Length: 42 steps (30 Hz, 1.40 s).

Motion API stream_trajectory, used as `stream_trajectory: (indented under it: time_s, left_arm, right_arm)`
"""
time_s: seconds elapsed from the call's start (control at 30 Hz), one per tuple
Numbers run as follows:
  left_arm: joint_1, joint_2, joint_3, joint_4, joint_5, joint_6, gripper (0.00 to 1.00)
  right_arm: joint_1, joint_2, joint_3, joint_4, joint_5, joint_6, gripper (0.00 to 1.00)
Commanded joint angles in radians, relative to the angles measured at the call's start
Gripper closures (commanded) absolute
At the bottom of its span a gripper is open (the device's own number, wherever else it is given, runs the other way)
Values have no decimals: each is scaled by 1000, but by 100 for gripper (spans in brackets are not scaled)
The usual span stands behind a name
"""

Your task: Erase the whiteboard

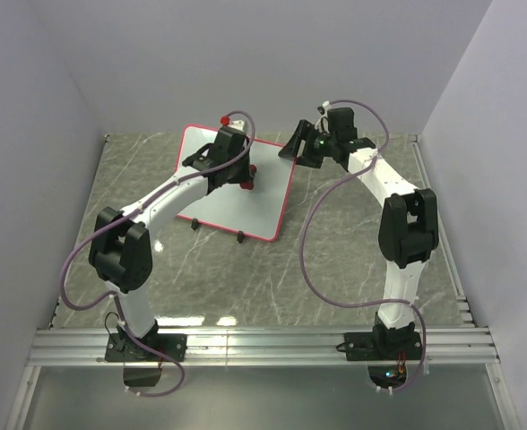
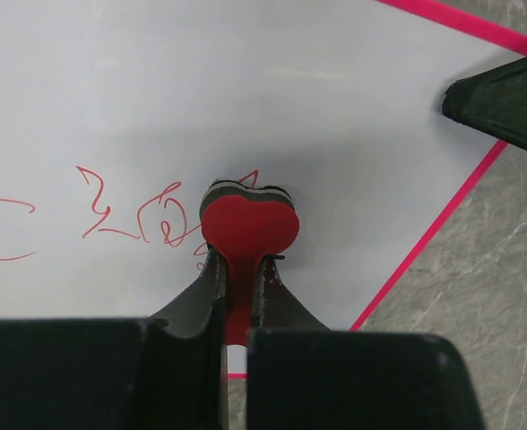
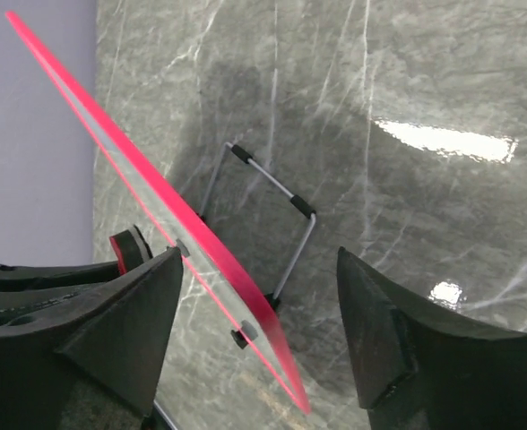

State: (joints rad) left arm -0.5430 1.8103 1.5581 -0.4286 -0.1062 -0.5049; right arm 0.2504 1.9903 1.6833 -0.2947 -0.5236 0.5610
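Observation:
The whiteboard (image 1: 263, 202), white with a thin red rim, stands tilted on a wire stand at the back middle of the table. Red scribbles (image 2: 129, 219) mark its face. My left gripper (image 2: 238, 260) is shut on the stem of a red bow-shaped eraser (image 2: 248, 224), whose dark pad rests against the board beside the scribbles. My right gripper (image 1: 298, 148) is at the board's far right corner. Its fingers (image 3: 133, 313) stand apart on either side of the red rim (image 3: 211, 251), with a gap to each.
The grey marble table (image 1: 353, 260) is walled in on three sides. The board's wire stand (image 3: 286, 202) with black feet sits behind the board. An aluminium rail (image 1: 263, 345) carries both arm bases at the near edge.

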Motion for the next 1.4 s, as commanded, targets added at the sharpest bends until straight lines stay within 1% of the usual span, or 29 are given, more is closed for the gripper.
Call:
stream_trajectory:
  time_s: [0.0, 0.03, 0.2, 0.23, 0.3, 0.33, 0.4, 0.5, 0.53, 0.57, 0.6, 0.77, 0.83, 0.93, 1.03, 1.17, 1.27, 1.37]
  left_arm:
    - [-5, 7, 48, 48, 22, 26, 100]
    - [-5, 12, 48, 53, 26, 26, 100]
    - [-6, 47, 65, 65, 46, 28, 100]
    - [-6, 49, 62, 79, 48, 28, 100]
    - [-8, 57, 59, 88, 48, 32, 100]
    - [-6, 63, 60, 94, 45, 34, 100]
    - [-8, 76, 63, 97, 43, 40, 100]
    - [-8, 92, 63, 102, 40, 40, 100]
    - [-8, 95, 63, 103, 40, 39, 100]
    - [-8, 98, 57, 114, 39, 36, 100]
    - [-8, 96, 53, 119, 39, 31, 100]
    - [-11, 113, 54, 137, 42, 26, 100]
    - [-12, 115, 48, 140, 25, 23, 100]
    - [-2, 116, 22, 134, -41, 25, 100]
    - [50, 109, -26, 151, -38, 26, 100]
    - [171, 86, -102, 180, -20, 29, 100]
    - [230, 89, -112, 185, -26, 46, 100]
    - [244, 99, -99, 177, -41, 71, 100]
  right_arm:
    - [-11, 5, 53, -11, -16, -23, 28]
    - [-11, 10, 52, -4, -25, -24, 33]
    - [-10, -10, -13, 42, -50, -26, 48]
    - [-8, -11, -19, 45, -53, -27, 54]
    - [-10, -10, -19, 36, -61, -38, 57]
    - [-11, -7, -16, 17, -62, -45, 64]
    - [-10, -5, -11, 6, -67, -67, 68]
    - [-13, -4, -5, -18, -67, -84, 79]
    - [-17, -4, -7, -20, -76, -87, 90]
    - [-19, -4, -10, -20, -79, -85, 94]
    - [-17, -7, -11, -21, -81, -87, 99]
    - [-19, -21, -33, -18, -96, -113, 100]
    - [-17, -24, -34, -30, -92, -119, 100]
    - [-19, -34, -45, -35, -85, -127, 100]
    - [-22, -48, -56, -34, -85, -131, 100]
    - [-23, -64, -76, -32, -81, -139, 100]
    - [-25, -73, -88, -29, -81, -141, 100]
    - [-30, -81, -91, -29, -78, -138, 100]
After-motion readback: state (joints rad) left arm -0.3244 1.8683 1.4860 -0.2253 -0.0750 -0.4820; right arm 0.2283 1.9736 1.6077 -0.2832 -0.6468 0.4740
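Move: The left hand already holds the eraser by its handle close in front of the whiteboard; the middle of the red writing lies about 5 cm to its left, 2 cm ahead and 3 cm lower, the board's top right corner some 12 cm right and 5 cm ahead at about its height. The right hand's open fingers already straddle the top edge by that corner, within a centimetre or two and slightly below them; from this hand the writing is roughly 16 cm left, 5 cm back and 4 cm lower. The right hand closes its fingers from about three-quarters to a third open and pinches the board's top edge at the right corner, then keeps its grip as it eases about 2 cm back and 1.5 cm down. The left hand, still shut on the eraser, first presses in slowly, a couple of centimetres forward, down and right onto the board, then late and fast sweeps the pad left and forward along the board's face, about 10 cm left and 5 cm forward over the writing, turning some 10 degrees counter-clockwise. ##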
